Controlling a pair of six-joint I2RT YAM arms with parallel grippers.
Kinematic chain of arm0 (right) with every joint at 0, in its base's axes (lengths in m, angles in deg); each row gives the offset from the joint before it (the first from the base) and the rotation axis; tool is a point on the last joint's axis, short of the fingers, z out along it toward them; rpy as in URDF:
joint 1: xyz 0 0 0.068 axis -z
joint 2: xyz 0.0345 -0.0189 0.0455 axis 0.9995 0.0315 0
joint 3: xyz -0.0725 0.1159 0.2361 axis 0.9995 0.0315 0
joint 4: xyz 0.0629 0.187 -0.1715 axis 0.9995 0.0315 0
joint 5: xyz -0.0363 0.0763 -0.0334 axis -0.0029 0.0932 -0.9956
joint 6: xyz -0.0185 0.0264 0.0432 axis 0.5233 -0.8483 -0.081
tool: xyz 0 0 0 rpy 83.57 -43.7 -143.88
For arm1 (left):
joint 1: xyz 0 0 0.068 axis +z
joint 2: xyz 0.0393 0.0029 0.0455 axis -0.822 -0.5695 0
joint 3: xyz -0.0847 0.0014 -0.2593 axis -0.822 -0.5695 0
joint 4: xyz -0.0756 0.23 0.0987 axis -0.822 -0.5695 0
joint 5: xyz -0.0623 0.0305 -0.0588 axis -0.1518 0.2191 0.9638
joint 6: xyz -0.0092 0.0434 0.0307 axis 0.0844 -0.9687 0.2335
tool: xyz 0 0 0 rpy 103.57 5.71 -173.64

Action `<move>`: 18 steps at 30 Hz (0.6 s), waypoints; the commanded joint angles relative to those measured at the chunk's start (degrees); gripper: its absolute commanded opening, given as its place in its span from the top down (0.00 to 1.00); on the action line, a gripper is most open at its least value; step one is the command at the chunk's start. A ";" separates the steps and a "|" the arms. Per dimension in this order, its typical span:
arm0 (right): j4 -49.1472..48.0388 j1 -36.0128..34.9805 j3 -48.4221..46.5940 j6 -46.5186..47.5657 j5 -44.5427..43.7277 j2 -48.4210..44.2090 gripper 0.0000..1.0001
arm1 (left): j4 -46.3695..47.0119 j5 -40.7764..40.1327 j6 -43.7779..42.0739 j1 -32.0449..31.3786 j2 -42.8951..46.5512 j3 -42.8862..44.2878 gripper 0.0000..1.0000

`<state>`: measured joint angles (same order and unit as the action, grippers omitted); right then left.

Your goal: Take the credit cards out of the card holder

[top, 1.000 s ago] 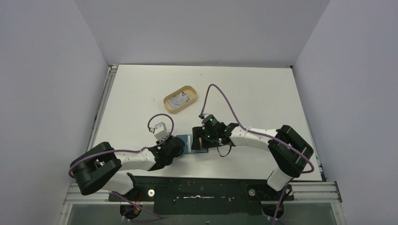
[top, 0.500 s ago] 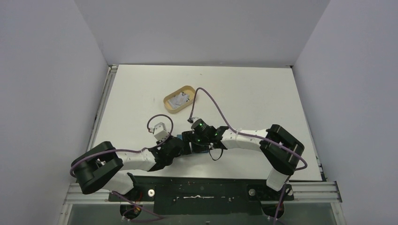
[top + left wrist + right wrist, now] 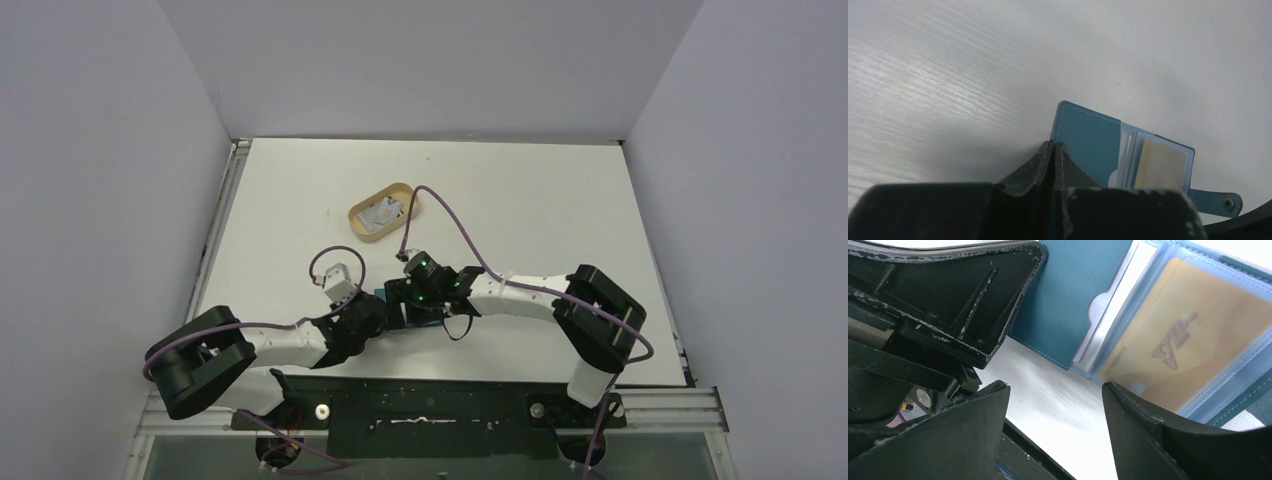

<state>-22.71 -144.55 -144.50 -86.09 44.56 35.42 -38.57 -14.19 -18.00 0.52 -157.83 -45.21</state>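
Note:
The teal card holder (image 3: 1088, 145) lies open near the table's front edge, mostly hidden under both wrists in the top view (image 3: 425, 320). A yellowish credit card (image 3: 1188, 330) sits in its clear pocket (image 3: 1163, 162). My left gripper (image 3: 1053, 145) is shut on the card holder's left flap edge, and teal shows between the fingers. My right gripper (image 3: 1055, 387) hangs open just above the table at the card holder's near edge, with only bare table between its fingers. Whitish-grey cards (image 3: 382, 211) lie in the oval tray.
The oval tan tray (image 3: 356, 220) stands behind the arms, left of centre. The card holder's snap tab (image 3: 1220, 202) sticks out at its right edge. My left gripper's black body (image 3: 948, 295) sits close beside the right fingers.
My right arm has swung left, from over the card holder's right half to further left over it, next to the left gripper. My left arm shifted slightly and stays shut.

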 commanded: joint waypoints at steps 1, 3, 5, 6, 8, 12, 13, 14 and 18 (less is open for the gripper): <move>-6.13 0.16 -2.41 -0.78 -5.92 -5.69 0.29 | -5.05 3.07 -1.83 -0.86 2.10 -1.17 1.00; -5.44 1.94 -0.48 -1.69 -8.15 -6.51 0.29 | -5.98 2.87 -2.12 -0.70 3.28 -1.18 1.00; -4.22 3.85 0.68 -1.81 -9.64 -6.52 0.29 | -6.43 2.76 -2.32 -0.70 3.98 -1.25 1.00; -3.98 4.65 1.37 -1.74 -10.32 -6.61 0.29 | -6.54 2.77 -2.34 -0.72 4.21 -1.23 1.00; -3.59 6.18 2.34 -1.52 -11.62 -6.73 0.29 | -6.71 2.82 -2.43 -0.83 4.35 -1.19 1.00; -2.40 8.01 2.38 -0.65 -12.24 -5.61 0.29 | -6.75 2.86 -2.44 -0.83 4.28 -0.97 1.00; -2.59 8.16 2.35 -0.54 -11.87 -5.21 0.29 | -6.83 2.86 -2.43 -0.83 4.23 -0.86 1.00; -2.85 8.17 2.27 -0.54 -11.39 -4.86 0.29 | -6.90 2.86 -2.43 -0.85 4.25 -0.72 1.00; -3.92 7.63 2.83 -1.39 -10.55 -3.57 0.29 | -7.18 2.78 -2.52 -0.85 4.23 -0.40 1.00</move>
<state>-23.89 -135.98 -142.10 -86.90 34.71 31.03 -42.64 -12.53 -19.11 0.11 -154.04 -45.82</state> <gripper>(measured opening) 0.709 0.008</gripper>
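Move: The clear pocket with the tan card, in the open card holder, has its middle about 4 cm ahead of my right hand, 5 cm to its right and 3 cm below. The holder's blue flap lies roughly 4 cm ahead and 2 cm left of that hand; the clasp tab is some 4 cm ahead and 10 cm right. My left hand, pinching the flap's outer edge, has the pocket level with it, about 9 cm to its right. I lift my right hand about 2 cm off the near edge of the holder and swing it forward some 7.5 cm and to the right 4.5 cm, over the card pocket towards its far end, sinking about 1 cm as I arrive. The wrist turns clockwise some 15 degrees and the fingers stay wide open. My left hand keeps its pinch on the flap's edge, easing back about 1 cm. ##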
